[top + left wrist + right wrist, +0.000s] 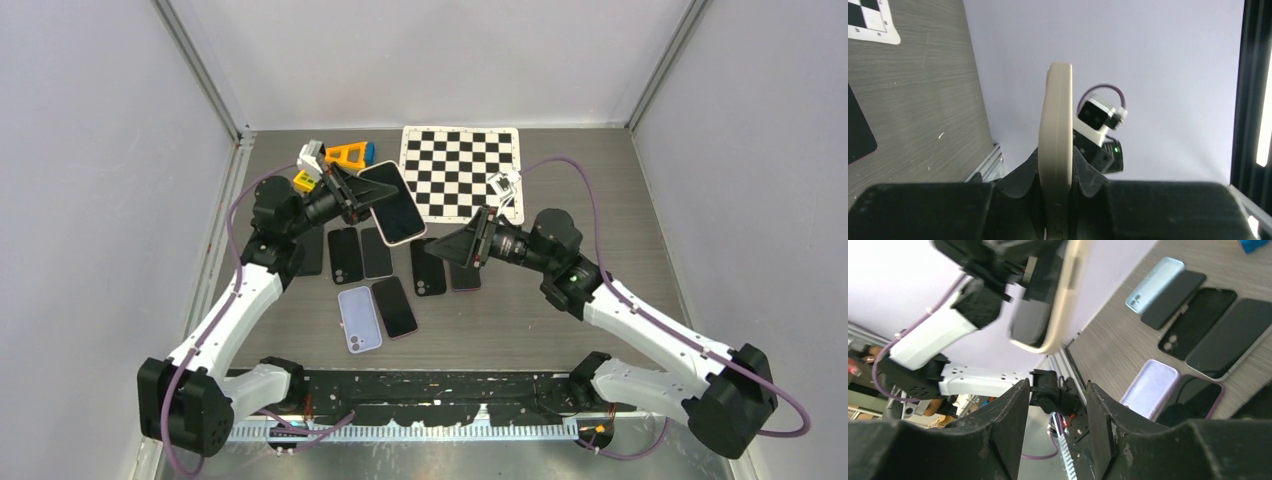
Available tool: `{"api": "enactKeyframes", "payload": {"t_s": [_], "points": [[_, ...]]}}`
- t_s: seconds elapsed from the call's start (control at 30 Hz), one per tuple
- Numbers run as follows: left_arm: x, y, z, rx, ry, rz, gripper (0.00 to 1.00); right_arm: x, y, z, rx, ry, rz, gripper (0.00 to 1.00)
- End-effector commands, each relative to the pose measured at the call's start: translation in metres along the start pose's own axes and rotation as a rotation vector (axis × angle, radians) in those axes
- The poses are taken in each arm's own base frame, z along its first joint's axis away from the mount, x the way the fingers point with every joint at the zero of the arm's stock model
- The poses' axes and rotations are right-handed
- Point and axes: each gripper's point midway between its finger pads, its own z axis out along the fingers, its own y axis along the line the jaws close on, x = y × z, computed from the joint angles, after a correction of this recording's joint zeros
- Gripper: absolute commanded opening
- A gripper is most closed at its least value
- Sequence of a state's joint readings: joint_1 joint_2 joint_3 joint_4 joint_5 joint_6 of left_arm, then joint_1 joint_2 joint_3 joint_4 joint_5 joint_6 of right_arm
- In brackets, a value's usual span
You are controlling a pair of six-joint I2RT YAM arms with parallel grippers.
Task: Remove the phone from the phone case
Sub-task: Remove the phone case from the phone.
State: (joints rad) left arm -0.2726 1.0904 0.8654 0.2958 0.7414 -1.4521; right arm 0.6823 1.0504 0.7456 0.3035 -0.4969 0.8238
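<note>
A phone with a dark screen [396, 206] sits in a pale cream phone case [1058, 125] and is held tilted in the air above the back left of the table. My left gripper [353, 196] is shut on the case's edge, one finger on each flat side [1058, 157]. In the right wrist view the cased phone [1060, 295] hangs above and ahead of the fingers. My right gripper [447, 246] stands open a short way to the phone's right, pointing at it, with nothing between its fingers [1058, 392].
Several phones lie in rows on the table below: black ones [345, 255], [430, 268] and a lilac-cased one [359, 318]. A checkerboard [462, 172] lies at the back. Small orange, yellow and blue objects [350, 153] sit at the back left.
</note>
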Motion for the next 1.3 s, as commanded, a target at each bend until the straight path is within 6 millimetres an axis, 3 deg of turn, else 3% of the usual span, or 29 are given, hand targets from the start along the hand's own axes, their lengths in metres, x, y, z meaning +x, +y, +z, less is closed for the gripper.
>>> {"api": "enactKeyframes", "payload": {"t_s": [0.0, 0.1, 0.2, 0.37, 0.47, 0.57, 0.83, 0.93, 1.1, 1.27], "points": [[-0.025, -0.018, 0.001, 0.081, -0.146, -0.078, 0.0, -0.018, 0.044, -0.011, -0.149, -0.07, -0.046, 0.5], [-0.031, -0.005, -0.002, 0.048, -0.196, -0.167, 0.0, -0.03, 0.066, -0.011, -0.228, -0.113, -0.056, 0.46], [-0.033, 0.006, -0.005, 0.033, -0.235, -0.26, 0.0, -0.041, 0.075, -0.008, -0.256, -0.159, -0.055, 0.43], [-0.033, 0.018, -0.01, 0.028, -0.265, -0.375, 0.0, -0.049, 0.071, 0.006, -0.253, -0.19, -0.01, 0.49], [-0.032, 0.02, -0.013, 0.029, -0.273, -0.396, 0.0, -0.05, 0.077, 0.013, -0.29, -0.19, 0.004, 0.42], [-0.031, 0.019, -0.016, 0.034, -0.282, -0.405, 0.0, -0.05, 0.069, 0.023, -0.272, -0.195, 0.028, 0.35], [-0.025, 0.016, -0.023, 0.032, -0.286, -0.41, 0.0, -0.053, 0.056, 0.027, -0.269, -0.257, 0.098, 0.33], [-0.024, 0.018, -0.024, 0.029, -0.286, -0.42, 0.0, -0.054, 0.063, 0.026, -0.31, -0.263, 0.107, 0.32], [-0.028, 0.026, -0.025, 0.027, -0.315, -0.43, 0.0, -0.051, 0.073, 0.024, -0.351, -0.266, 0.097, 0.23], [-0.034, 0.028, -0.031, 0.046, -0.374, -0.441, 0.0, -0.041, 0.059, 0.039, -0.274, -0.238, 0.107, 0.2]]}}
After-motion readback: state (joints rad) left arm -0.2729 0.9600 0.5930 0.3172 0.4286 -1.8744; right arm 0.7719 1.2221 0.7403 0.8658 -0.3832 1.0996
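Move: My left hand already holds the cased phone, its middle some 2 cm back and 2 cm to the right of that hand, about 1 cm lower. From my right hand the cased phone lies roughly 4 cm ahead, 8 cm to the left and 5 cm up. About 22 cm below my right hand on the table are the black phone, 1 cm ahead and 8 cm left, and the black case, 10 cm ahead and 1 cm left. I lower the held phone about 6 cm with my left hand, after one brief lift partway, easing forward and left while I roll its far end down some 25 degrees. My right hand climbs about 7 cm and goes a little left, with a dip between two rises, to beside the phone's near right corner; its fingers narrow from half open to nearly shut as the tips tilt up some 20 degrees. Contact there can't be made out. ##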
